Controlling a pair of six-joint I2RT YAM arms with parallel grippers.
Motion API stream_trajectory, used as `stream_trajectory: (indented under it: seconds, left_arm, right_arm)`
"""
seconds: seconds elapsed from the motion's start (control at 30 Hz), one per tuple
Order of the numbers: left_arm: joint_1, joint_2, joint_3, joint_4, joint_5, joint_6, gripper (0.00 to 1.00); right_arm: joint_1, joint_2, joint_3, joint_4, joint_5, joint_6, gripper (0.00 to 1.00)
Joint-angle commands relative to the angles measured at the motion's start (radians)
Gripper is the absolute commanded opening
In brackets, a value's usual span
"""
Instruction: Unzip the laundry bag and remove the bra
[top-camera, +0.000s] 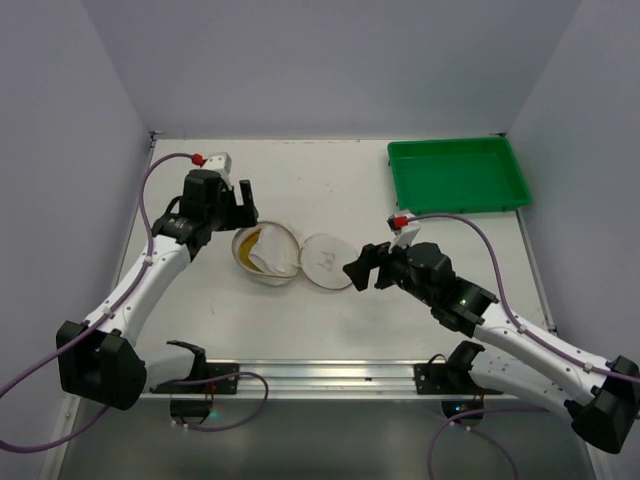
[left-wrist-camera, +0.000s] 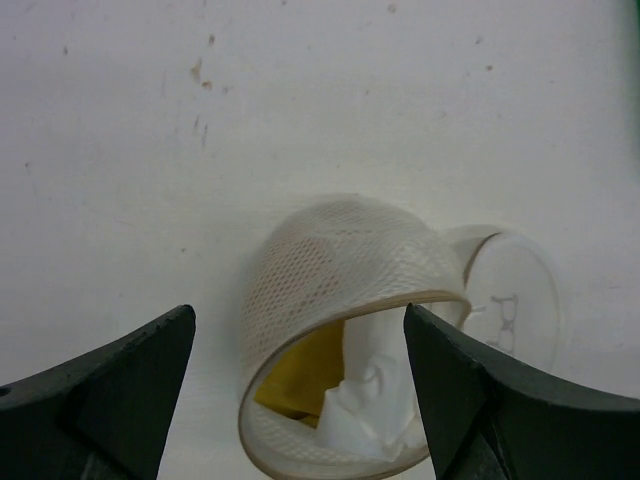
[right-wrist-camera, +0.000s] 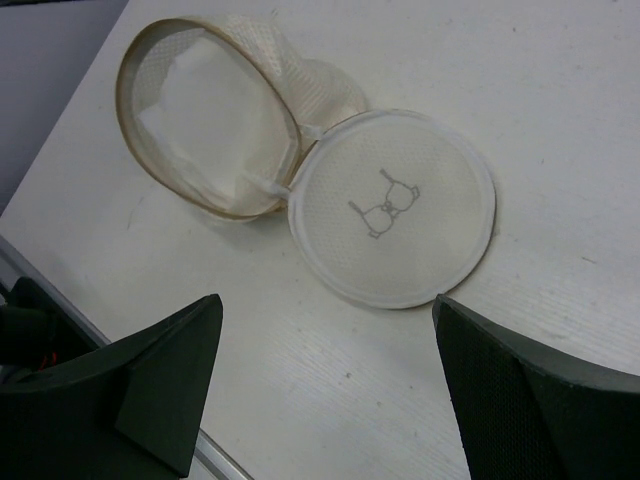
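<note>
The laundry bag (top-camera: 268, 255) lies unzipped mid-table, its cream mesh body (left-wrist-camera: 340, 265) gaping towards my left wrist camera. Its round lid (top-camera: 327, 262), with the small black drawing (right-wrist-camera: 385, 205), lies flat beside the body, still joined to it at one edge. Inside the bag I see the bra as a yellow (left-wrist-camera: 305, 370) and white (left-wrist-camera: 375, 405) bundle of cloth. My left gripper (top-camera: 243, 200) hovers open just behind the bag, holding nothing. My right gripper (top-camera: 362, 268) is open too, just right of the lid and clear of it, over bare table (right-wrist-camera: 328, 305).
A green rectangular tray (top-camera: 458, 175) stands at the back right of the white table. Grey walls close in the table on the left, the back and the right. A metal rail (top-camera: 320, 375) runs along the near edge between the arm bases.
</note>
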Motion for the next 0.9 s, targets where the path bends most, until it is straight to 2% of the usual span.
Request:
stream_trajectory:
  seconds: [0.0,0.03,0.13,0.27,0.37,0.4,0.47,0.5,0.53,0.67,0.87]
  left_arm:
    - [0.09,0.022,-0.058,-0.023,0.153,0.077,0.88]
    - [0.113,0.027,-0.074,-0.015,0.212,0.077,0.86]
    - [0.12,0.051,-0.103,-0.012,0.276,0.097,0.81]
    - [0.12,0.077,-0.13,-0.006,0.285,0.115,0.73]
    - [0.12,0.097,-0.133,-0.001,0.313,0.109,0.51]
    - [0.119,0.098,-0.141,0.005,0.348,0.105,0.36]
    - [0.119,0.085,-0.155,0.02,0.379,0.077,0.21]
    - [0.114,0.076,-0.173,0.028,0.404,0.067,0.07]
    - [0.11,0.064,-0.187,0.037,0.418,0.051,0.02]
    - [0.061,-0.027,-0.265,0.127,0.457,-0.065,0.0]
    - [-0.083,-0.136,-0.33,0.187,0.383,-0.206,0.0]
  right_arm:
    - [0.001,0.05,0.07,0.101,-0.075,-0.028,0.87]
    - [0.001,0.06,0.072,0.107,-0.092,-0.028,0.87]
    - [0.001,0.089,0.075,0.13,-0.126,-0.028,0.87]
    - [0.006,0.124,0.074,0.175,-0.164,-0.02,0.87]
    - [0.019,0.167,0.093,0.193,-0.17,-0.02,0.87]
    - [0.03,0.181,0.103,0.196,-0.169,-0.02,0.87]
    - [0.041,0.224,0.138,0.196,-0.158,-0.017,0.87]
    - [0.053,0.241,0.152,0.19,-0.138,-0.017,0.87]
    - [0.061,0.257,0.168,0.186,-0.133,-0.015,0.87]
    - [0.095,0.362,0.26,0.147,-0.041,0.018,0.87]
    - [0.128,0.543,0.434,0.075,0.051,0.071,0.87]
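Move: The open laundry bag stands low in front of the left gripper, its middle about 7 cm back, 4 cm to the right and 13 cm below; the yellow cloth inside lies 6 cm back, straight below. From the right gripper the bag's middle is some 6 cm ahead, 21 cm to the left and 12 cm below. The flipped-open lid, 14 cm to the right of the bag, is 4 cm ahead and 9 cm left of that hand, 17 cm below. Lower the open left gripper about 9 cm and slightly back onto the bag's far-left rim, tipping the fingers some 15 degrees further down, and pinch rim and mesh shut; then draw the held rim right and back. Meanwhile carry the right gripper, kept open, about 11 cm left and a little forward past the lid towards the bag's mouth. ##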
